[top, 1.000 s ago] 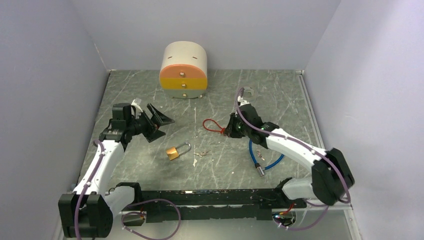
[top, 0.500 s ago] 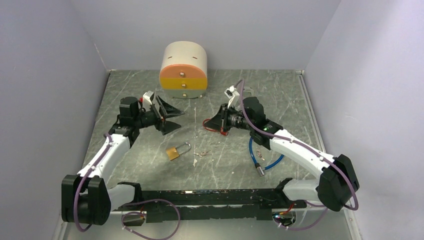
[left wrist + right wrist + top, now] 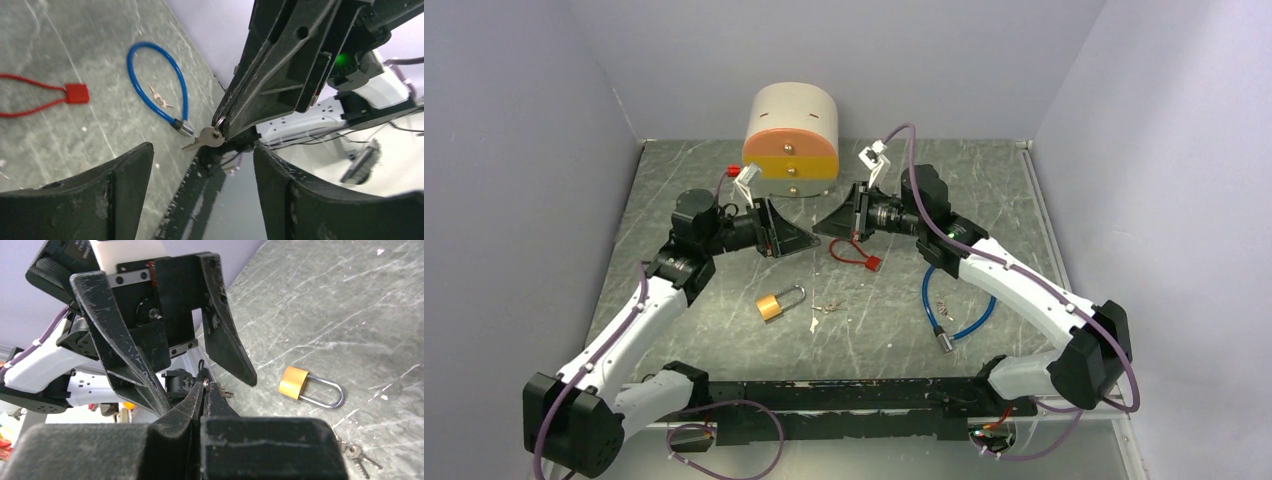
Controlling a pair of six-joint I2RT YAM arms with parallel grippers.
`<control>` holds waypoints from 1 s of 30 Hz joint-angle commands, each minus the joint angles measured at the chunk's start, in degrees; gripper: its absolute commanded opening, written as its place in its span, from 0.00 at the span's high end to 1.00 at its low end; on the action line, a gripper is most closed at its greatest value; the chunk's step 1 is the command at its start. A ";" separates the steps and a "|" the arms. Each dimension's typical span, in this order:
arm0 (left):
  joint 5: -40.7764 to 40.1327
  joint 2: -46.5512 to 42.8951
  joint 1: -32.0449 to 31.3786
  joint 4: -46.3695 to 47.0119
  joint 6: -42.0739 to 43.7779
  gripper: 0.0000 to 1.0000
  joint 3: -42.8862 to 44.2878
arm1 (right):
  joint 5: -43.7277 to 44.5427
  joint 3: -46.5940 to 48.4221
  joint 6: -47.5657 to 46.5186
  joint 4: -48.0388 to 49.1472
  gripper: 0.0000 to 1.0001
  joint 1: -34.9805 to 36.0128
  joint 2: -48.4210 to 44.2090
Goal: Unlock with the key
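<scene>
A small silver key (image 3: 210, 137) hangs on its ring from the tips of my right gripper (image 3: 205, 385), which is shut on it. My left gripper (image 3: 202, 150) is open and faces the right one tip to tip, with the key just beyond its fingers. In the top view both the left gripper (image 3: 796, 238) and the right gripper (image 3: 824, 226) meet above the table's middle. The brass padlock (image 3: 770, 306) lies flat on the table below them with its shackle closed, and the padlock (image 3: 294, 381) also shows in the right wrist view.
A red cable lock (image 3: 854, 252) lies under the right gripper. A blue cable lock (image 3: 959, 315) with small keys (image 3: 944, 308) sits to the right. More loose keys (image 3: 824, 308) lie beside the padlock. An orange-fronted drawer box (image 3: 791, 140) stands at the back wall.
Both arms have swung inward and upward toward each other. The right gripper has left the table by the red lock, and the left gripper has turned to face it.
</scene>
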 commanded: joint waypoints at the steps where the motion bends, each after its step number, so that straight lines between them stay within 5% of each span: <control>1: -2.73 -1.50 -0.59 2.91 8.80 0.28 1.13 | -1.22 4.41 1.87 -6.23 1.00 0.24 0.61; 8: -2.18 1.11 -2.42 11.45 5.07 0.39 -1.28 | -1.35 6.92 3.32 -10.65 1.00 0.24 2.40; 11: -1.52 1.95 -3.24 12.55 5.45 0.54 -0.90 | -1.54 7.50 3.40 -11.90 1.00 0.25 2.75; 15: 0.26 3.55 -3.91 8.51 6.89 0.72 0.93 | -0.66 7.82 3.19 -13.77 1.00 0.23 2.73; 26: -0.40 2.60 -4.56 4.23 8.01 0.97 0.56 | 3.19 8.72 0.63 -17.68 0.99 0.24 2.81; 30: -1.61 2.58 -4.57 2.95 7.87 0.98 1.25 | 4.57 8.22 -0.67 -17.66 0.63 0.20 2.29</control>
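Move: The key, pinched in the right fingertips, is about 2 cm to the right of the left hand's open fingers and 2 cm above them. From the left hand, and some 20 cm lower on the table, the padlock is about 9 cm left and 2 cm back, the loose keys 4 cm back and 2 cm right, and the red cable lock 10 cm ahead and 9 cm right. The gap between the left fingers is 3 cm to the left of the right hand and 2 cm below it. Left hand eases right and pinches the key as the right lowers it about 4 cm, then starts opening. ##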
